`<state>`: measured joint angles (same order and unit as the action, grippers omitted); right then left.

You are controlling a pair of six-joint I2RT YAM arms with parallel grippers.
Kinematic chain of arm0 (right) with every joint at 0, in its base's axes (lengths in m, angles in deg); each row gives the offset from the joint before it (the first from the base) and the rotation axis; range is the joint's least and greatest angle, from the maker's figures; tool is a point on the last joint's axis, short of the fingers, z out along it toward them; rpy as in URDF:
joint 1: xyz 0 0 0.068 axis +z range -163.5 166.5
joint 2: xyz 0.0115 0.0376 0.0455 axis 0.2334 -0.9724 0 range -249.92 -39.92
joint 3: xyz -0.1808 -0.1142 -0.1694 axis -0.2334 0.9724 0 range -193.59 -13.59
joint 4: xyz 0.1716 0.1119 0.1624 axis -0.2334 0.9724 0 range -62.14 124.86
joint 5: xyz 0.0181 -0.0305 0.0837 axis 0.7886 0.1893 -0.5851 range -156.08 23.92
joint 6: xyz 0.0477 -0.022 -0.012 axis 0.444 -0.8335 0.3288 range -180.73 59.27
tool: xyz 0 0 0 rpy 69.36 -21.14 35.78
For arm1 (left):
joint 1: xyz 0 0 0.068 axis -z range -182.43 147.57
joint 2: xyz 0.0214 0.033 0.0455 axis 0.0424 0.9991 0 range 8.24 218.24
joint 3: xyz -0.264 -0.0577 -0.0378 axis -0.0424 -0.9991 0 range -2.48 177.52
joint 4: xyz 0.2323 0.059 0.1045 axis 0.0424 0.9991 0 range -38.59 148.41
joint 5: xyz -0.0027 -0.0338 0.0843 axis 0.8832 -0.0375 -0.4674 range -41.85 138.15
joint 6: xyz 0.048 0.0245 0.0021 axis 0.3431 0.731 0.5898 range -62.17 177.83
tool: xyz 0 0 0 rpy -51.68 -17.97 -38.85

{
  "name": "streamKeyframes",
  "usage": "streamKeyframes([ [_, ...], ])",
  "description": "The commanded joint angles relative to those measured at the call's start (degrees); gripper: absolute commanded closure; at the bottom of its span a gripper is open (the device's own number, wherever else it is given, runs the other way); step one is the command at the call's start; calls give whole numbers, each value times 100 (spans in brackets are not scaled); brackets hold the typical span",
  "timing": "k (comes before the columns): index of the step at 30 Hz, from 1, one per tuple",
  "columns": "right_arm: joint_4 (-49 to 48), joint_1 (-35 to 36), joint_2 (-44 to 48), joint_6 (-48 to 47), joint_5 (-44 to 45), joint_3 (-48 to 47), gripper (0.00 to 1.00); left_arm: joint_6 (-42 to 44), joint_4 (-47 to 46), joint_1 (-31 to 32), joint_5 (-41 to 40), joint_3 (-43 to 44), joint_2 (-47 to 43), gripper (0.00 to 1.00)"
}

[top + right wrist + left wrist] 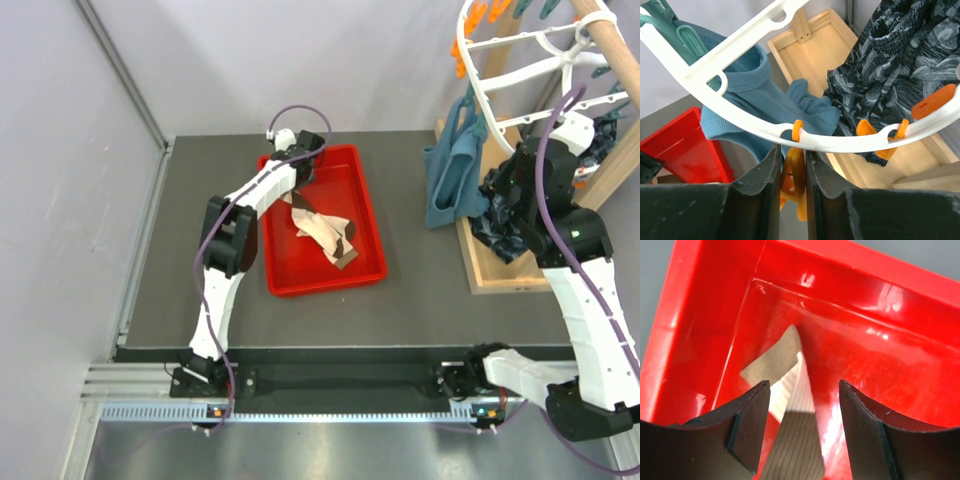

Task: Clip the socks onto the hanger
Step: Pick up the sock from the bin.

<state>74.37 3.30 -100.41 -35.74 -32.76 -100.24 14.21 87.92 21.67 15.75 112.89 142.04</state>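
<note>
The socks lie in a loose pile in the red tray, cream with dark brown patches. My left gripper is down in the tray's far part, over the end of the pile. In the left wrist view it is open, and a ribbed strip of sock runs up between the fingers without being pinched. The white round hanger stands at the far right. My right gripper is shut on an orange peg that hangs from the hanger's ring.
A teal-blue cloth and a dark patterned fabric hang from the hanger over a wooden base. A slanted wooden pole crosses the top right. More orange pegs line the ring. Grey walls close the left and back.
</note>
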Motion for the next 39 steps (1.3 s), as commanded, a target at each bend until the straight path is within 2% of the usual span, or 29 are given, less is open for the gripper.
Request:
streamKeyframes([
  [1,289,16,55,-205,-370,69,100,-173,-30,-107,-39,372,286,37],
  [6,289,8,64,-223,-344,70,100,-112,-249,-151,225,442,489,46],
  [7,289,16,72,-223,-353,61,100,-86,-285,-160,226,451,524,52],
  [10,298,8,72,-232,-335,61,100,-7,-381,-177,304,425,551,62],
  [11,298,8,72,-232,-335,61,100,46,-364,-186,331,451,542,75],
  [15,307,-1,72,-232,-335,69,100,203,-381,-186,392,355,262,100],
  [20,307,8,81,-249,-388,113,100,669,-915,-116,998,-233,-906,100],
  [22,316,8,72,-249,-405,140,100,1047,-1268,-37,1366,-786,-1633,100],
  [23,316,8,81,-258,-423,131,100,1170,-1818,-19,1925,-1040,-1899,100],
  [24,316,8,64,-232,-432,140,100,1241,-2075,7,2166,-1582,-2441,100],
  [26,359,8,55,-179,-440,114,100,1198,-2620,33,2754,-2365,-2927,100],
  [27,395,8,29,-109,-440,70,100,1206,-3049,121,3444,-2596,-3365,100],
  [29,473,8,-7,-30,-467,0,100,1346,-3552,323,3801,-3297,-3762,100],
  [30,491,8,-33,49,-484,-27,100,1486,-4164,559,4151,-3545,-4165,100],
  [32,553,16,-42,102,-546,-115,100,1662,-4660,867,4234,-4212,-4545,100],
  [33,562,8,-42,137,-581,-132,100,1768,-5167,1225,4286,-4425,-4886,100],
  [35,640,16,-59,190,-642,-229,100,2214,-5583,1657,4164,-4872,-5169,100],
  [36,658,8,-86,225,-669,-255,100,2382,-5741,2086,4111,-4953,-5353,100],
  [39,729,8,-112,322,-748,-343,100,2893,-6103,2773,3970,-5033,-5408,100],
])
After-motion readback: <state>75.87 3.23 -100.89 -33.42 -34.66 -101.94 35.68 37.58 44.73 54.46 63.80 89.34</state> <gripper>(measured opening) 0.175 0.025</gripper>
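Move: The left hand, open inside the red bin, has the brown end of the sock almost under its fingertips: about 2 cm ahead, 1 cm to its left and some 4 cm below. The bin's far wall stands roughly 7 cm straight ahead, its left wall about 8 cm to the left and level with the hand; the other sock lies some 14 cm back and 8 cm to the right, equally low. From the right hand that brown end is about 22 cm ahead, 38 cm left and 35 cm below. Down and slightly forward, by some 3.5 cm, the left hand dips onto the sock and shuts its fingers, pinching it near its brown end. It then sweeps back, up and to the right, ever faster, about 25 cm in each direction, out of the bin towards the hanger's side, the fingers swinging up and turning some 65 degrees clockwise, grip kept. ##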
